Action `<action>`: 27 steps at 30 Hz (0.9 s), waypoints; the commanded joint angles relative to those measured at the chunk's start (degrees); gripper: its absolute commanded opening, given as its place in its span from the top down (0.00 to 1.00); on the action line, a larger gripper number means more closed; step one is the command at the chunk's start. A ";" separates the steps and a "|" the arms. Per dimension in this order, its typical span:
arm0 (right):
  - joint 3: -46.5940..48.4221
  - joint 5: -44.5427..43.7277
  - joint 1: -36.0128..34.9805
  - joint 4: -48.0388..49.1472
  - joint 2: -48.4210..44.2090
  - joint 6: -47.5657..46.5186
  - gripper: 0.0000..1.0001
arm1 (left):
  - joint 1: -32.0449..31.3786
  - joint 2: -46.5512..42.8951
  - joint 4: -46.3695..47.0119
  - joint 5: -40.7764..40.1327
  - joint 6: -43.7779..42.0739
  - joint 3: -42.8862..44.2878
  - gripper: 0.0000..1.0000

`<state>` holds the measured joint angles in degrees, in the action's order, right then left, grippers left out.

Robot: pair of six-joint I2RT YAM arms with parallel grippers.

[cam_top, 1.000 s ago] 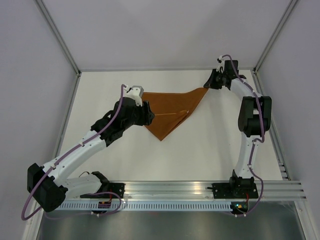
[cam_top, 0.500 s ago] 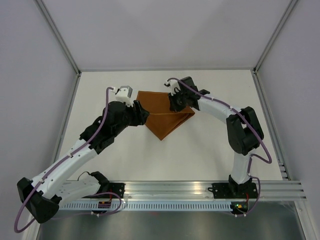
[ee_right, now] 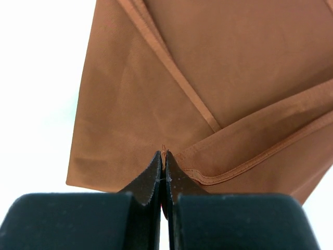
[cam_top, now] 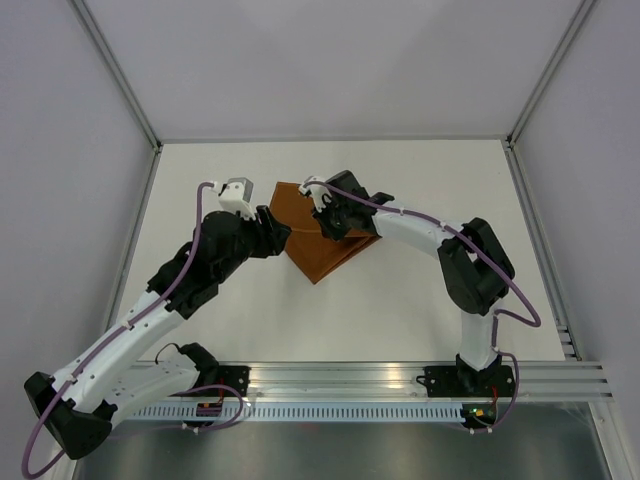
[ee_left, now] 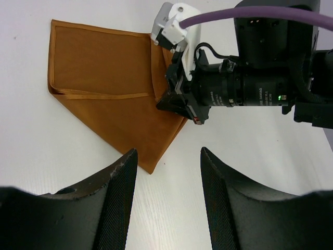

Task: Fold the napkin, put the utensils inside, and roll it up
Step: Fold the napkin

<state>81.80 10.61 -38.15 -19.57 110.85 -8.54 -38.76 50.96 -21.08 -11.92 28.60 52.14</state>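
Observation:
The rust-orange napkin [cam_top: 318, 255] lies partly folded over itself on the white table, hemmed edges showing. My right gripper [cam_top: 330, 222] is above its middle, shut on one napkin corner [ee_right: 164, 151] and holding it over the lower layer [ee_right: 218, 67]. In the left wrist view the right gripper [ee_left: 176, 104] hovers over the napkin [ee_left: 104, 88]. My left gripper [cam_top: 285, 236] hovers open just off the cloth's near-left tip, which shows between its fingers [ee_left: 168, 152]. No utensils are in view.
The white table [cam_top: 420, 300] is boxed in by pale walls on three sides. An aluminium rail [cam_top: 400, 375] with both arm bases runs along the near edge. The right arm [cam_top: 470, 265] arches over the table's right half.
My right gripper has carried the napkin corner from the far right across to the left, folding the cloth over itself. The left gripper has drawn back slightly to the left.

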 commanded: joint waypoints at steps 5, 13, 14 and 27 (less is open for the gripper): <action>1.26 -1.91 -2.45 -1.08 2.27 -0.87 0.96 | 0.00 -0.69 -0.19 -0.38 2.07 -0.81 0.43; 2.83 2.92 -3.77 -3.01 4.29 1.68 0.94 | 0.00 -0.86 0.43 -0.73 2.43 -1.69 0.43; 3.01 3.27 -4.03 -3.62 4.81 1.85 0.94 | 0.00 -0.77 0.51 -0.73 2.51 -1.52 0.43; 4.95 8.02 -6.32 -6.88 3.50 1.86 0.48 | 0.00 -0.51 1.22 -0.56 2.25 -1.51 0.41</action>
<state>83.99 16.99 -44.77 -25.06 116.22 -6.98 -38.76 50.85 -21.23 -11.92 29.12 50.76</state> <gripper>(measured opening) 0.476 0.581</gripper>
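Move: The right hand holds the napkin's folded-over far right corner; the near tip of the napkin it heads for lies about 12 cm back, 5 cm left and 6 cm below. The hem strip of the lower fold lies some 5 cm ahead and 8 cm left of this hand, the napkin's far left corner about 22 cm ahead and 16 cm left, both on the table. From the left hand, the near tip lies about 3 cm back, 8 cm right and 22 cm below. With its fingers still shut on the corner, the right hand draws it back towards the robot about 7 cm and some 4 cm left while sinking about 4 cm, carrying it towards the near tip and down onto the lower layer as the wrist tips and turns counter-clockwise about 10 degrees each. Late in this travel the fingers part to about half open and let go of the corner, staying low with one finger on either side of it. ##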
